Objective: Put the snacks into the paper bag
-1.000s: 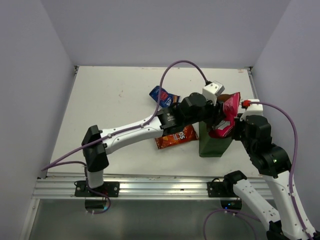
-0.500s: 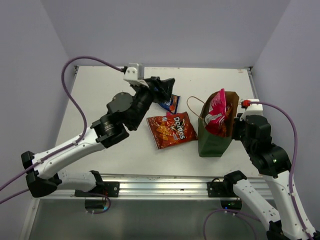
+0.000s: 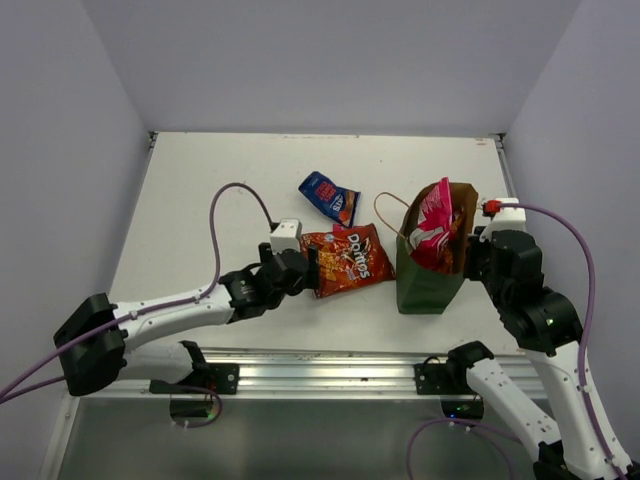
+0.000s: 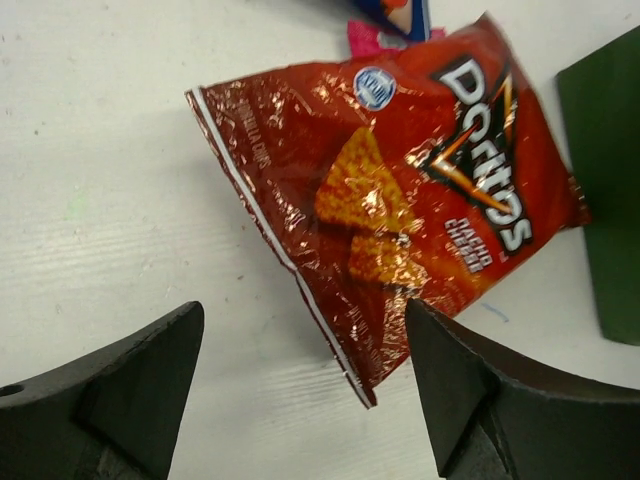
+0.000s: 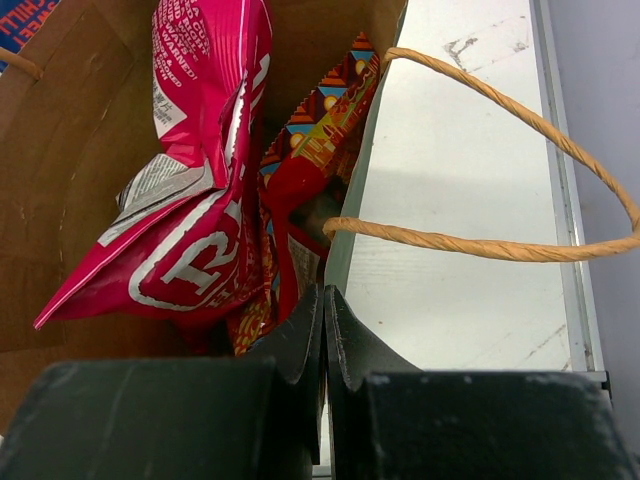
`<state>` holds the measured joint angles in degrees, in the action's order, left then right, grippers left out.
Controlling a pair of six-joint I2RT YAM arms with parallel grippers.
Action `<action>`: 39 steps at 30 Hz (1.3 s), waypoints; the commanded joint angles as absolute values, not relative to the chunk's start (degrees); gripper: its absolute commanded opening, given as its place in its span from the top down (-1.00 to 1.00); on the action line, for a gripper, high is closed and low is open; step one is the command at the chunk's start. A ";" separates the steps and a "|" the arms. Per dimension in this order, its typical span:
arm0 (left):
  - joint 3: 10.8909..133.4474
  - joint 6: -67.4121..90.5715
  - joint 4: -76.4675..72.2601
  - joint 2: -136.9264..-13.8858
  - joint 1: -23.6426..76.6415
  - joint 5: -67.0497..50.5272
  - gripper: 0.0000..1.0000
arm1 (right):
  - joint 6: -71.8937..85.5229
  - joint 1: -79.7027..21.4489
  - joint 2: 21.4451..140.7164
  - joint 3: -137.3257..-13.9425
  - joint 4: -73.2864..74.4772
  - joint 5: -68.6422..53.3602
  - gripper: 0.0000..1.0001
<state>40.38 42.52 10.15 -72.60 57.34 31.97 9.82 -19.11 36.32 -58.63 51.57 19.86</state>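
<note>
The red Doritos bag lies flat on the table left of the paper bag. My left gripper is open, low at its near-left corner, one finger on each side and nothing held. A blue bag lies behind it, with a small pink sachet peeking out beside it. The green paper bag stands upright. Inside are a pink-white packet and a red chip bag. My right gripper is shut on the bag's right rim.
The bag's rope handles loop out to either side. A metal rail runs along the table's near edge. Grey walls close in the table on the left, back and right. A purple cable arches over the left arm.
My left arm has left the paper bag, where the pink-white packet now stays, swung out to the left and come down by the Doritos bag with its jaws wider. The right arm has not moved.
</note>
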 commanded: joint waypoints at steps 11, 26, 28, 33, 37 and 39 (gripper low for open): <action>30.95 45.09 -13.07 -74.26 55.90 25.85 -0.78 | 8.97 -19.16 36.38 -58.45 50.80 17.76 1.00; 32.06 40.70 -37.70 -89.01 52.47 15.84 -0.63 | 8.88 -19.16 36.47 -58.45 50.54 17.31 1.00; 33.93 40.25 -38.58 -91.31 52.29 13.98 -0.02 | 8.79 -19.16 36.47 -58.45 50.54 17.23 1.00; 37.79 39.90 -39.37 -92.99 52.03 10.90 1.00 | 8.79 -19.16 36.39 -58.36 50.54 16.88 1.00; 41.65 38.24 -33.60 -86.59 51.59 10.98 1.00 | 8.79 -19.16 36.47 -58.36 50.54 16.87 1.00; 45.69 36.84 -28.08 -80.44 51.50 12.39 1.00 | 8.79 -19.16 36.39 -58.36 50.54 16.79 1.00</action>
<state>38.92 39.81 -29.95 -89.54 51.83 12.16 9.78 -19.11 36.29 -58.63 51.42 18.33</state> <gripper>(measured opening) 0.009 0.010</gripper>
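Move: The left hand, open, hovers by the Doritos bag, whose middle lies about 9 cm to the right, 5 cm ahead and 8 cm below. The small pink packet is some 12 cm ahead and 6 cm right, the blue snack bag 20 cm ahead and 4 cm right, and the paper bag 27 cm right and 2 cm ahead. From the right hand, the Doritos bag is roughly 24 cm left, 8 cm ahead and 24 cm below. Left hand works about 10 cm right, dipping 5 cm, pinches the Doritos bag's near-left edge, then starts lifting. ##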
